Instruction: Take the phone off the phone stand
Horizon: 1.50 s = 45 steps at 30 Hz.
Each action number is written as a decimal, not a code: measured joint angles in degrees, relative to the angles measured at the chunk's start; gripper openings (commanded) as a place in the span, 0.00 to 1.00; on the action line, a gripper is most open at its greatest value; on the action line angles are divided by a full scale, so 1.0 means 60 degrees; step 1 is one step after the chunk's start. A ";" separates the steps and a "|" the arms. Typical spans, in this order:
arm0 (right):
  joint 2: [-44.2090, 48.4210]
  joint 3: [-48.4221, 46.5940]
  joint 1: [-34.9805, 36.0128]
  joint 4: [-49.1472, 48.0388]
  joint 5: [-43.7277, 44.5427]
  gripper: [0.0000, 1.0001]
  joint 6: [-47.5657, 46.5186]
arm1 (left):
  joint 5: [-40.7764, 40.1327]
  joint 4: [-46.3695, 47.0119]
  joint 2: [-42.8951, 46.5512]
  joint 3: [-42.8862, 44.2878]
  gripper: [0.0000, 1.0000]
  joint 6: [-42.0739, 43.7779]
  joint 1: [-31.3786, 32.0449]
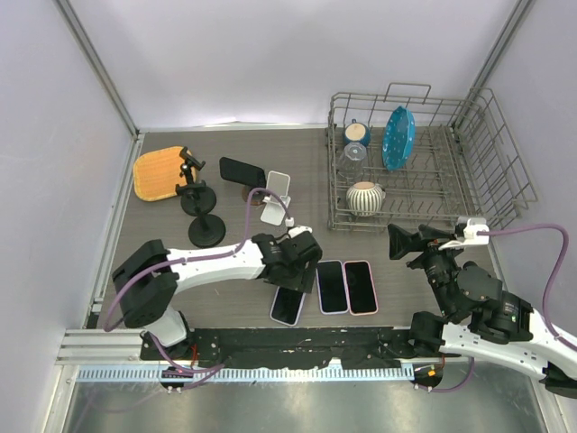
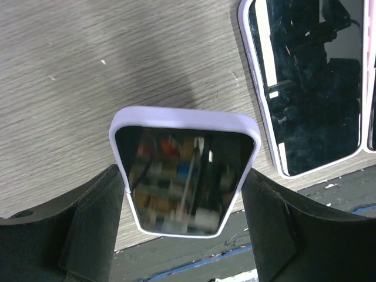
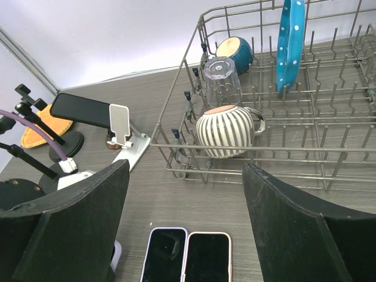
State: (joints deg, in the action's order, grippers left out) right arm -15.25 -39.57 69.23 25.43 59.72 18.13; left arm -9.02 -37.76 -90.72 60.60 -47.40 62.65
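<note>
A phone in a lavender case [image 1: 288,305] is held tilted, screen up, near the table's front edge, left of two other phones. My left gripper [image 1: 294,272] is over its far end. In the left wrist view my left gripper [image 2: 183,176] has both fingers against the long edges of this phone [image 2: 185,170]. The white phone stand [image 1: 278,195] is empty, and it also shows in the right wrist view [image 3: 120,126]. A black phone [image 1: 242,170] sits on another stand behind it. My right gripper [image 1: 403,242] is open and empty above the table; the right wrist view [image 3: 185,167] shows its fingers wide apart.
A lavender-cased phone [image 1: 331,286] and a pink-cased phone [image 1: 360,286] lie side by side. A wire dish rack [image 1: 491,194] holds a striped mug [image 1: 364,196], a glass, a blue cup and a blue plate. Two black tripod stands [image 1: 204,229] and a wooden board [image 1: 160,173] stand at left.
</note>
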 measured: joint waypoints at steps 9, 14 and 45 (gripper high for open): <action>0.0153 0.0000 0.0000 0.0062 0.0040 0.83 0.0109 | -0.0335 0.0667 -0.0532 -0.0313 0.59 -0.0820 0.0248; 0.0284 0.0000 0.0000 0.0069 0.0044 0.83 0.0186 | -0.0601 0.0976 -0.0550 -0.0568 0.61 -0.1198 0.0244; 0.0503 0.0007 0.0015 0.0142 0.0186 0.83 0.0324 | -0.0659 0.1384 0.0401 -0.1348 1.00 -0.1982 0.0240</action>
State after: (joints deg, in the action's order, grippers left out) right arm -12.23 -39.53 69.32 26.28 60.84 20.08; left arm -12.97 -29.45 -88.31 52.51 -59.29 64.10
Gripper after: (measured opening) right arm 0.827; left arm 0.992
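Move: The phone is still pinched in the left hand, tipped with its end nearest the bases hanging lower. Its free spot on the table is about 5 cm below this hand and 1 cm farther out, neither left nor right of it. The purple-edged phone lies some 11 cm to the hand's right and 2 cm ahead, the pink-edged phone 19 cm right and 2 cm ahead, both at table height. From the right hand that spot is roughly 20 cm left, 2 cm back and 28 cm below. The phone is carried down about 4 cm by the left hand, turning some 10 degrees counter-clockwise and easing a little forward as it is laid beside the two phones. The fingers then open wide to let go of its long edges, and the hand rises and draws back about 2 cm. ##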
